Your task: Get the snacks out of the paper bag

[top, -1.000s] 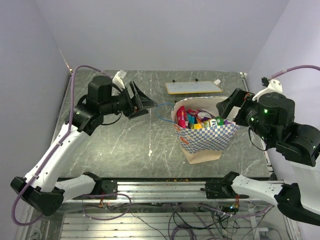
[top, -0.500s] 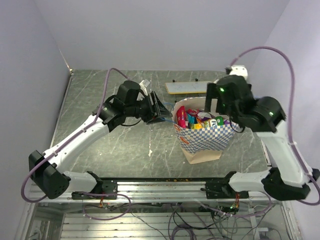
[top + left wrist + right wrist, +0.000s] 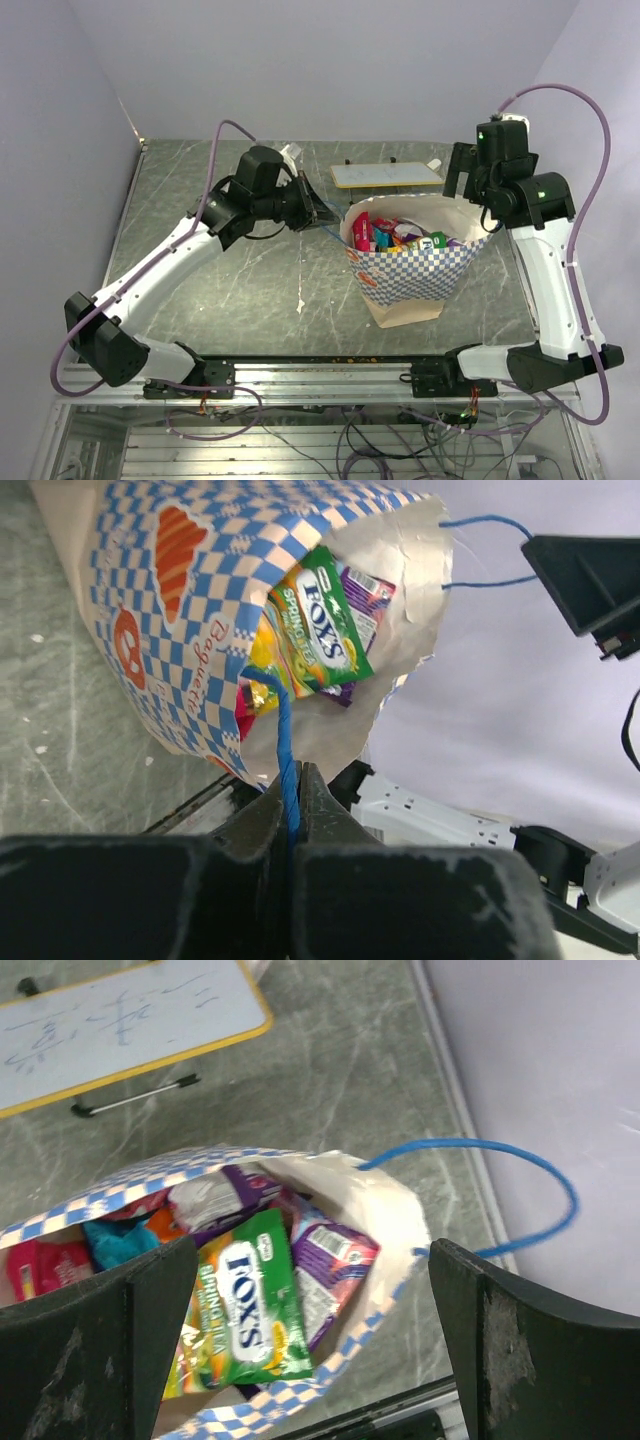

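Note:
The blue-and-white checkered paper bag (image 3: pixel 415 272) stands upright on the table with its mouth open. It holds several snacks (image 3: pixel 398 238). In the left wrist view my left gripper (image 3: pixel 292 785) is shut on the bag's thin blue cord handle (image 3: pixel 284 730), at the bag's left rim (image 3: pixel 345 230). A green packet (image 3: pixel 318 620) and a purple one (image 3: pixel 366 588) show inside. My right gripper (image 3: pixel 310 1330) hangs open above the bag's right side, over the green packet (image 3: pixel 245 1305) and the purple packet (image 3: pixel 335 1260). It touches nothing. The other handle (image 3: pixel 520 1170) loops free.
A flat cream board on black feet (image 3: pixel 387 174) lies behind the bag. Lilac walls close the table's left, back and right sides. A metal rail (image 3: pixel 320 375) runs along the near edge, in front of the bag's tan base.
My left gripper has moved right to the bag's left handle and shut on the cord. My right arm has come lower and now hangs above the bag's right rim, still open.

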Available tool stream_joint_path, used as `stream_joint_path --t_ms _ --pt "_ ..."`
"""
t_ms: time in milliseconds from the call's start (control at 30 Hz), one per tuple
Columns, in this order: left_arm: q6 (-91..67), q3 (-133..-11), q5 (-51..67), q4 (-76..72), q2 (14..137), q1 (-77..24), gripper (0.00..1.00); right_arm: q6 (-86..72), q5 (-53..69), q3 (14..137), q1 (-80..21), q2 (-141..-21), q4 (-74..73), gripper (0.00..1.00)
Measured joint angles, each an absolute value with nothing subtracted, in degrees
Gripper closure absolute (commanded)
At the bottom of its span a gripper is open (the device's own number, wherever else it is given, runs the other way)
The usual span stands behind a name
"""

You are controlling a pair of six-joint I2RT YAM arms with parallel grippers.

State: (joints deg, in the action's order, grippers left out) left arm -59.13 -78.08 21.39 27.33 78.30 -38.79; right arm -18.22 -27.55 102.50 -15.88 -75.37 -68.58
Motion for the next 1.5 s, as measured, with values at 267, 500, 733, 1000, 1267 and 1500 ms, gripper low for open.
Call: stream_joint_path --t_ms 267,500,733,1000,1267,1500 --pt "-58.7 -79.02 22.87 30.26 78.61 -30.59 0.93 -14.85 -33.69 102.0 -12.34 -74.59 -67.85 0.0" --pt "-57.28 -79.05 26.17 32.62 78.63 -24.03 0.93 -12.91 -32.8 100.79 -10.17 -74.87 -67.31 0.0" --pt "-55.44 -79.24 28.05 35.44 78.54 -21.06 0.93 -15.92 -25.63 97.91 -9.45 -73.54 -68.51 0.0" --pt "-55.07 -78.98 29.02 36.25 76.9 -20.56 0.93 -16.32 -24.38 93.76 -9.43 -70.08 -70.15 0.0" --pt "-55.96 -76.38 30.04 35.55 74.54 -20.4 0.93 -22.92 -17.1 87.5 -9.39 -64.53 -66.46 0.05" --pt "-55.96 -75.55 30.13 35.64 73.84 -20.38 0.93 -29.5 -11.7 82.56 -9.37 -61.28 -59.02 0.51"
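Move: The left hand already grips the bag's left handle. From it the paper bag's open mouth lies some 21 cm to the right, about 3 cm ahead and 6 cm below. The right hand, wide open, goes for the right handle, roughly 4 cm back, 8 cm to its right and 4 cm lower. From the right hand, the bag's mouth is about 9 cm left, 4 back, 8 below; the snacks in it are 11 cm left, 5 back, 14 below. Leftward about 9 cm and some 5 cm forward, the left hand pulls the bag by its left handle, fingers staying shut, then eases back a little. The right hand swings about 5 cm right, then back, down and left to meet the right handle, rolling some 20 degrees so its left side rises, and its fingers start closing around that handle without shutting. ##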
